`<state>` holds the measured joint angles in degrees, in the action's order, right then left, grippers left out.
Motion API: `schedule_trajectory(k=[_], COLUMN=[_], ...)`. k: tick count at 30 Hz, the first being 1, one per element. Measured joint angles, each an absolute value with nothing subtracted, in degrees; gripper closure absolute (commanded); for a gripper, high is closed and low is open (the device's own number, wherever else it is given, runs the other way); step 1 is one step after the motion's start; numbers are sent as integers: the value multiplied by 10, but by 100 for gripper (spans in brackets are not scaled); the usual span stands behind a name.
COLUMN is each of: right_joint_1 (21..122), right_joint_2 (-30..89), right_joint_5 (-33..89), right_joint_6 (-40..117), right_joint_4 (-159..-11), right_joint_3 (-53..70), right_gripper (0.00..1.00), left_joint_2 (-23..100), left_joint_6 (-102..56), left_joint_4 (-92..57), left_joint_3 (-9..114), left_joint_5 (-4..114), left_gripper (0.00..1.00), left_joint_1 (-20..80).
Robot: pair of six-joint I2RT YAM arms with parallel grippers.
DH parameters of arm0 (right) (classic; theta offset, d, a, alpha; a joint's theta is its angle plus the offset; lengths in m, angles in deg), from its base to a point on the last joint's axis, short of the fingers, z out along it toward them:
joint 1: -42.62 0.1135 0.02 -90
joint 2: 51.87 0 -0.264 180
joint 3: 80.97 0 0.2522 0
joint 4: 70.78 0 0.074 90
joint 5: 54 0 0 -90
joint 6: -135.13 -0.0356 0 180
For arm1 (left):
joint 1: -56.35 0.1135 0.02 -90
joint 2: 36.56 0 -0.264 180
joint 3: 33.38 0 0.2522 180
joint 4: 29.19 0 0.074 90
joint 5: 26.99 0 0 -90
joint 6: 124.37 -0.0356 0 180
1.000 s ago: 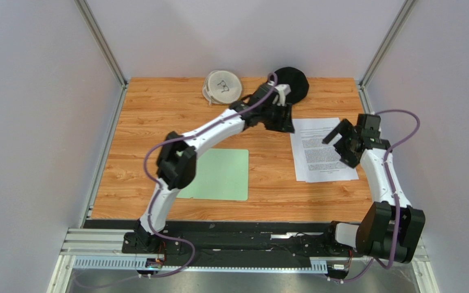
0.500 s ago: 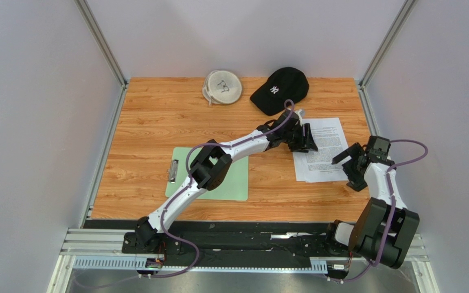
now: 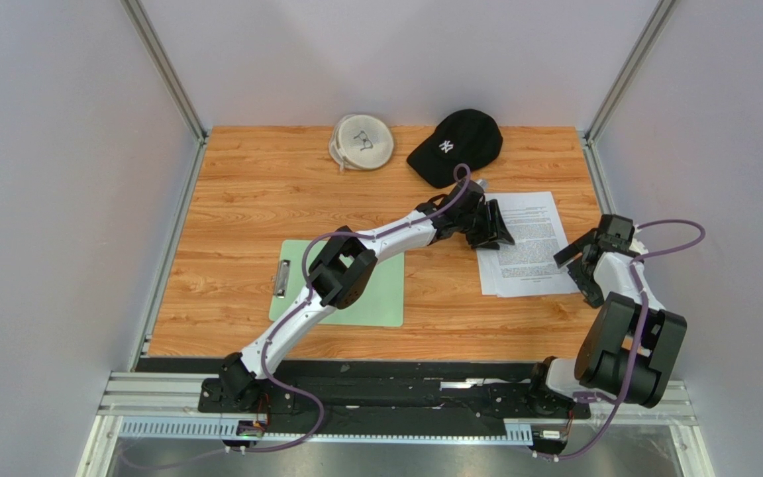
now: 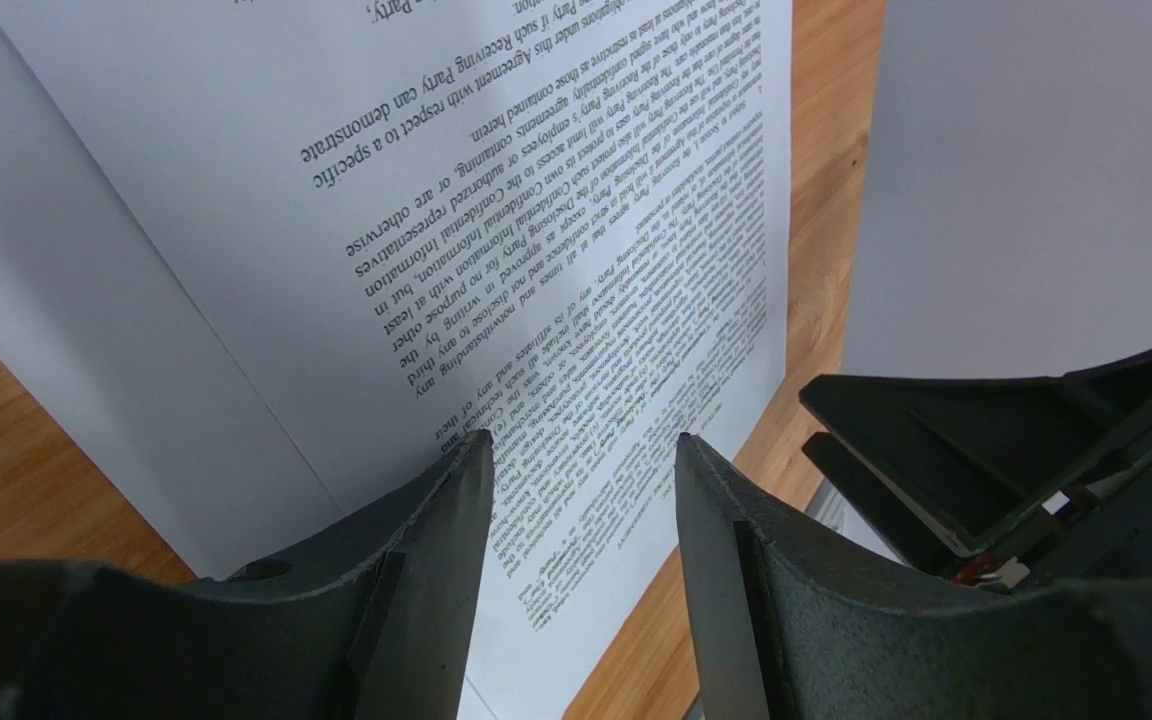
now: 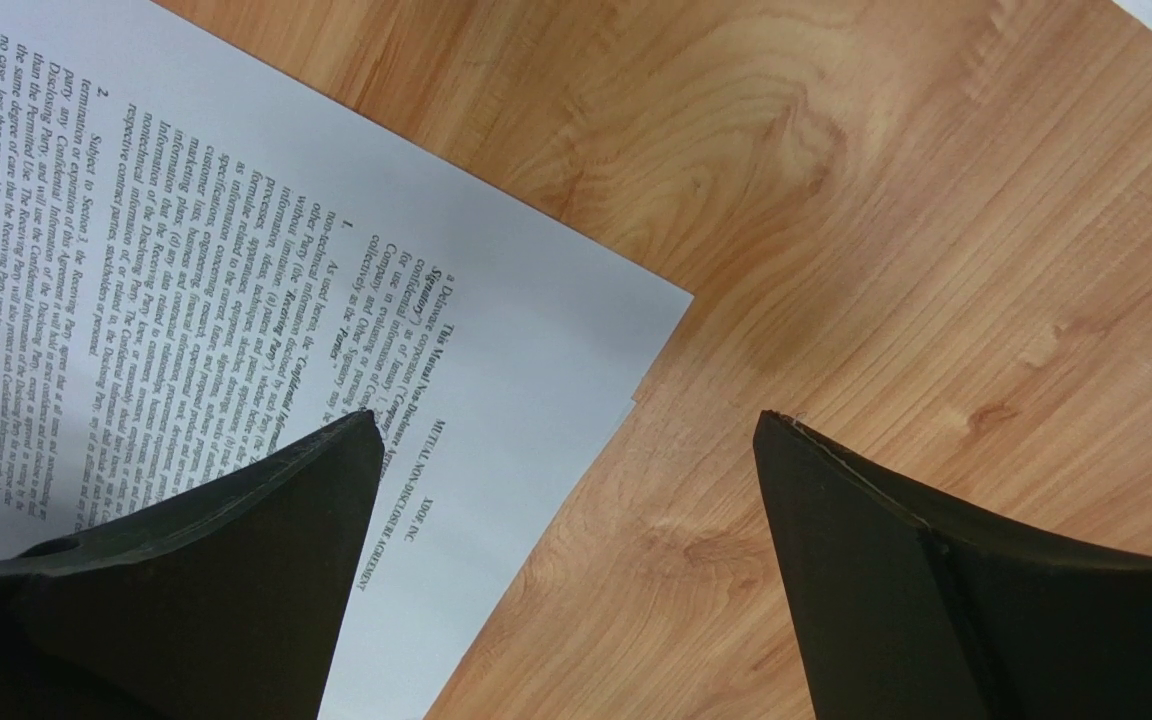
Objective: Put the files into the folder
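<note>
The files (image 3: pixel 533 246) lie printed side up in a small stack at the right of the wooden table. My left gripper (image 3: pixel 500 231) hovers over the stack's left edge. Its jaws are partly open, and printed paper (image 4: pixel 567 270) and bare wood show in the gap at the left gripper (image 4: pixel 579 465). My right gripper (image 3: pixel 582 260) is at the stack's right edge, with its jaws spread wide. In its own view the right gripper (image 5: pixel 567 435) straddles a corner of the top sheet (image 5: pixel 237 300) and bare wood. The mint-green folder (image 3: pixel 383 293) lies flat under the left arm, its clip (image 3: pixel 281 278) at the left end.
A black cap (image 3: pixel 455 144) and a round white object (image 3: pixel 363 141) sit at the back edge of the table (image 3: pixel 246 199). Grey walls close in on both sides, the right one just beyond the files. The right gripper's fingers (image 4: pixel 1018 450) show in the left wrist view.
The left arm swung from the back near the cap down to the files' left edge, uncovering the cap and the folder's clip. The right gripper drew back from over the files to their right edge.
</note>
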<state>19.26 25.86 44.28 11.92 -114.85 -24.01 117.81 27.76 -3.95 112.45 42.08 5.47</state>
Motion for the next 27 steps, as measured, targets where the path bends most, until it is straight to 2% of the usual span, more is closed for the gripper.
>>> schedule_trajectory(k=[17, 27], right_joint_1=[193, 192], right_joint_2=[341, 322], right_joint_5=[385, 258], right_joint_6=[119, 121], right_joint_4=[-1089, -1009], right_joint_3=[-216, -246], right_gripper=[0, 0], left_joint_2=[1179, 1185], left_joint_6=[315, 322], left_joint_4=[-2, 9], left_joint_3=[1132, 1143], left_joint_5=[399, 384], left_gripper=[44, 44], left_joint_1=[58, 59])
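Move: The files lie with their middle about 13 cm ahead and 7 cm left of the right hand, some 3 cm below; that hand straddles their near right corner. From the left hand, whose fingers are already on the sheets, their middle is roughly 2 cm ahead, 4 cm right and 3 cm below. From the right hand, the folder is about level ahead and 50 cm left; the black cap some 38 cm ahead and 19 cm left. The right hand brings its outer finger against the files' near right corner and pushes the edge inward: it sinks about 2 cm, sweeps forward roughly 6 cm, then adds a late leftward push while rising a little, fingers wide open and swinging forward and left some 20 degrees. The left hand keeps holding the sheets down, tilting slightly and easing back about 1 cm. ##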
